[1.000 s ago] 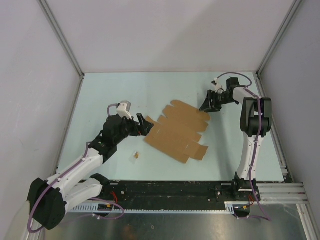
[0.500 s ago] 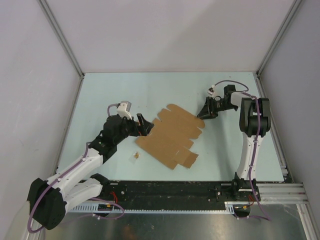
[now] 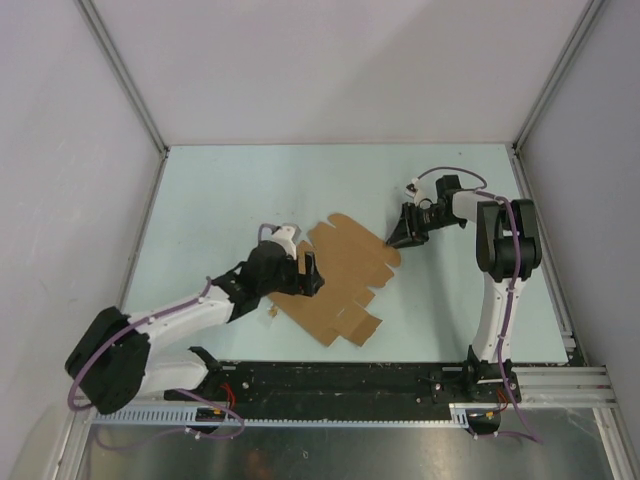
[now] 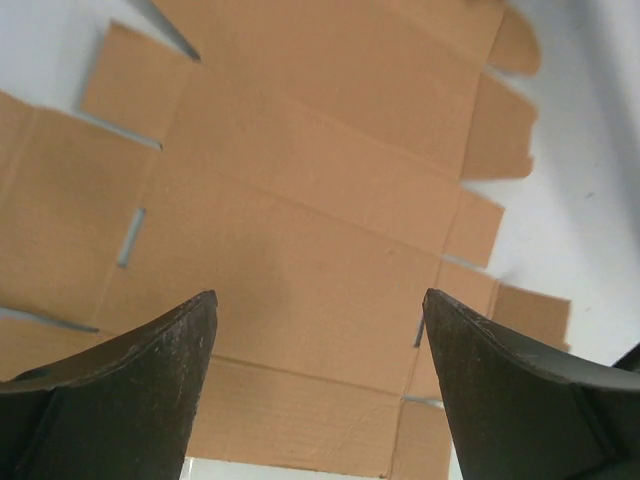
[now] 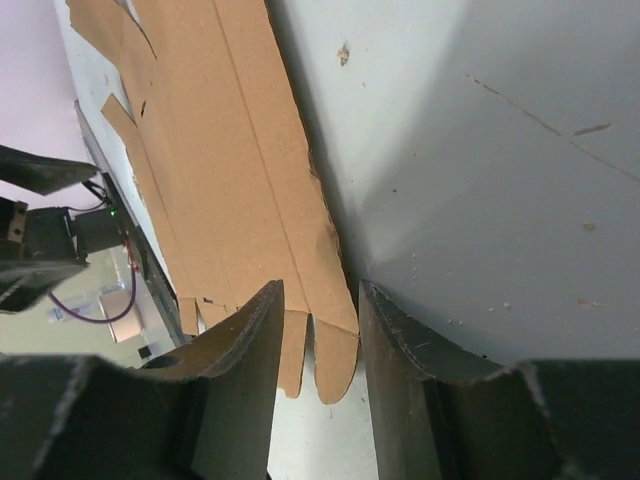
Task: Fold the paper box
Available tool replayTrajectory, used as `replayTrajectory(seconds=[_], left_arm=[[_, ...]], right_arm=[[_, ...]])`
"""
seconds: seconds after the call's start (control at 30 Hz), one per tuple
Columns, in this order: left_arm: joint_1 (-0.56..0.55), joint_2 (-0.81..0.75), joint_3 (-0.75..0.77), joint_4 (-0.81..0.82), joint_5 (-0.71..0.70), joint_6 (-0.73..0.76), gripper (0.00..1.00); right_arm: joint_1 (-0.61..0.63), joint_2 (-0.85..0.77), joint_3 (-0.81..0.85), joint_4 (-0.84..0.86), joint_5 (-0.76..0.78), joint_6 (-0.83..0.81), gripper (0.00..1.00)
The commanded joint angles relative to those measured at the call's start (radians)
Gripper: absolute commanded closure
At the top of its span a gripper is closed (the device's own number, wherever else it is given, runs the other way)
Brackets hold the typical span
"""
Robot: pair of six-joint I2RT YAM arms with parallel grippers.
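Observation:
The paper box (image 3: 345, 268) is a flat brown die-cut sheet lying mid-table, its flaps spread out. My left gripper (image 3: 306, 272) hovers over the sheet's left edge, open. In the left wrist view the sheet (image 4: 300, 200) fills the space under the wide-apart left gripper (image 4: 320, 295). My right gripper (image 3: 396, 238) is at the sheet's far right corner. In the right wrist view the right gripper (image 5: 320, 287) is half closed, with a gap left. The sheet's edge and two rounded tabs (image 5: 335, 350) lie between its fingers, not pinched.
A tiny brown scrap (image 3: 271, 311) lies on the pale table (image 3: 250, 190) just near of the left gripper. Grey walls with metal posts close in the back and sides. A black rail (image 3: 340, 385) runs along the near edge.
The sheet has slid left and toward the near edge. My right gripper followed it leftward while its jaws narrowed. My left arm reached right, over the sheet's left edge.

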Motion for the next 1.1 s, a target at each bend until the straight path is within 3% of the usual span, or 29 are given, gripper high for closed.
replayTrajectory(seconds=[0.0,0.13,0.37,0.6,0.8,1.07], left_arm=[[-0.069,0.064,0.052,-0.044,-0.112,-0.008,0.12],[-0.098,0.144,0.076,-0.114,-0.175,-0.017,0.18],[-0.111,0.221,0.073,-0.116,-0.152,-0.031,0.28],[-0.114,0.268,0.072,-0.114,-0.152,-0.034,0.32],[-0.114,0.293,0.073,-0.113,-0.155,-0.036,0.34],[-0.114,0.293,0.078,-0.114,-0.157,-0.027,0.34]], right_arm=[[0.008,-0.045,-0.048,0.040,0.104,0.034,0.59],[0.011,-0.048,-0.058,0.054,0.094,0.038,0.59],[0.037,-0.048,-0.068,0.059,0.121,0.035,0.54],[0.042,-0.088,-0.091,0.050,0.222,0.061,0.38],[0.043,-0.123,-0.132,0.019,0.368,0.107,0.35],[0.025,-0.206,-0.203,0.025,0.439,0.152,0.30]])
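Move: The paper box lies flat under the left hand, its middle about 8 cm below and 4 cm to the right, level fore and aft. A scrap of tape lies about 8 cm back and 9 cm left of this hand. The box's far right corner flap is just 2 cm back from and 2 cm below the right hand. From that hand the box's middle is some 9 cm back and 14 cm to the left. Onto the box's main panel, left of its middle, the left hand sinks about 7 cm and draws back slightly, its fingers narrowing and tipping more steeply down until the tips rest on the cardboard. At the far right corner the right hand first stays, then spreads its fingers around the edge, lifts a touch, and eases back and right by 2 cm, its fingers tipping down. ##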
